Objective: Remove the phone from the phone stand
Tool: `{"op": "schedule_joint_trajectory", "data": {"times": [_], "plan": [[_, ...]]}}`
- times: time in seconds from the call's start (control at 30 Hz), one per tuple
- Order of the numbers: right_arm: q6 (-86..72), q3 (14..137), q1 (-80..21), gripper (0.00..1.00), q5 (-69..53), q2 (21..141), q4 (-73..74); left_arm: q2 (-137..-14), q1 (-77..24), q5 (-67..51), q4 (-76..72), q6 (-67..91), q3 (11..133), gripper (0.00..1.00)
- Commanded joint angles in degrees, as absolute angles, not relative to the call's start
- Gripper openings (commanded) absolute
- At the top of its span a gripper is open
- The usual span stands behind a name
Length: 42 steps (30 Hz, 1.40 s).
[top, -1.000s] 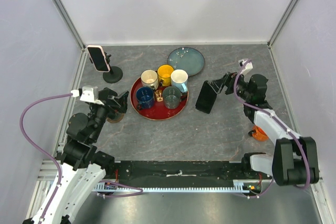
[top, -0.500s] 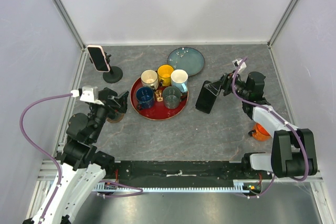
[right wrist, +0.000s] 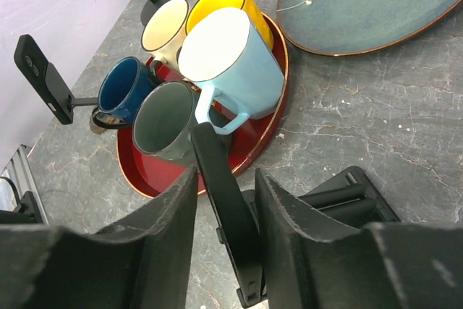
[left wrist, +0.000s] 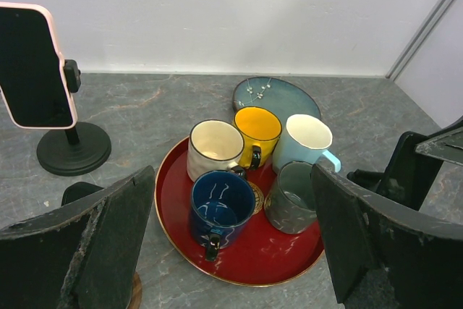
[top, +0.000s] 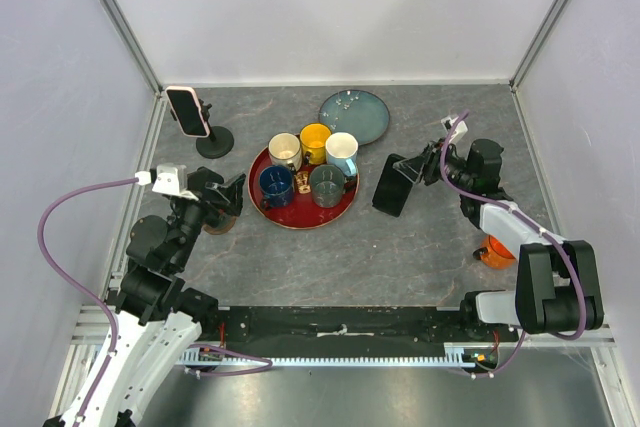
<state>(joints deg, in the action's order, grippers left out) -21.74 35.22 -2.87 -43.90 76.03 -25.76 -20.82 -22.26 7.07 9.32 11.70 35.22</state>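
A black phone [top: 391,190] leans on a low black stand [right wrist: 347,193] at the middle right of the table. My right gripper [top: 412,169] is open and straddles the phone's top edge [right wrist: 224,200]. The right finger is almost on the phone and a small gap shows at the left finger. A second phone in a pink case [top: 187,111] sits clamped on a round-based stand [top: 214,142] at the back left, also in the left wrist view [left wrist: 32,66]. My left gripper [top: 228,190] is open and empty, near the left of the tray.
A red tray [top: 300,221] with several mugs sits in the middle, just left of the black phone. A blue plate [top: 354,113] lies behind it. An orange object [top: 493,252] lies by the right arm. Walls close the table on three sides.
My right gripper has moved left and a little forward, further over the black phone's top edge. The left arm has not moved.
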Motion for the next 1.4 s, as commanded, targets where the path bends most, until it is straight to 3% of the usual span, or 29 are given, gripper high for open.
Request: {"op": "schedule_joint_trajectory", "data": {"times": [0.0, 0.13, 0.33, 0.73, 0.97, 1.37], "plan": [[-20.83, 35.07, -2.64, 0.4, -44.65, 75.76, -29.09, -20.48, -22.41, 5.98, 7.65, 10.9, 35.16, 0.95], [-21.44, 35.51, -2.64, 0.22, -44.91, 74.62, -30.06, -20.48, -22.41, 5.89, 7.73, 10.99, 35.16, 0.95], [-22.06, 36.56, -2.64, 0.08, -44.83, 72.52, -31.46, -20.48, -22.41, 5.89, 7.65, 10.99, 35.24, 0.95], [-22.85, 37.53, -2.55, 0.0, -37.89, 66.02, -33.84, -20.39, -22.41, 5.71, 7.73, 10.99, 35.16, 0.95], [-23.99, 41.13, -5.0, 0.0, -40.61, 61.88, -25.68, -20.65, -22.33, 5.62, 7.73, 10.99, 35.16, 0.95], [-26.99, 28.84, -16.0, 0.0, -45.78, 59.07, -19.52, -20.92, -22.32, 5.89, 7.73, 10.9, 35.16, 0.94]]}}
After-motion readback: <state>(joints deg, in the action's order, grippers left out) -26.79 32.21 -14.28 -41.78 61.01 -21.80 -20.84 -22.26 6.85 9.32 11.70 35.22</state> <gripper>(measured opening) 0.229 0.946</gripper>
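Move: The phone on its stand sits between my half-closed right fingers, its middle roughly 3 cm back, 3 cm to the left and 3 cm below the hand. The stand is nearly underneath, about 9 cm down. The grey mug is some 19 cm left and 3 cm back, the light-blue mug about 16 cm left and 3 cm ahead, both some 8 cm lower. From my left hand, the phone is about 31 cm right, 6 cm ahead and 17 cm down. My right fingers close on the phone's two faces and grip it. I then lift it, slowly at first, about 9 cm off the stand, the fingers tipping upward by some 13 degrees. Still gripping, I swing it back and left, clear of the stand and towards the grey mug's near side, about 6 cm back and 5 cm left, sinking 3 cm and partly levelling the fingers again. ##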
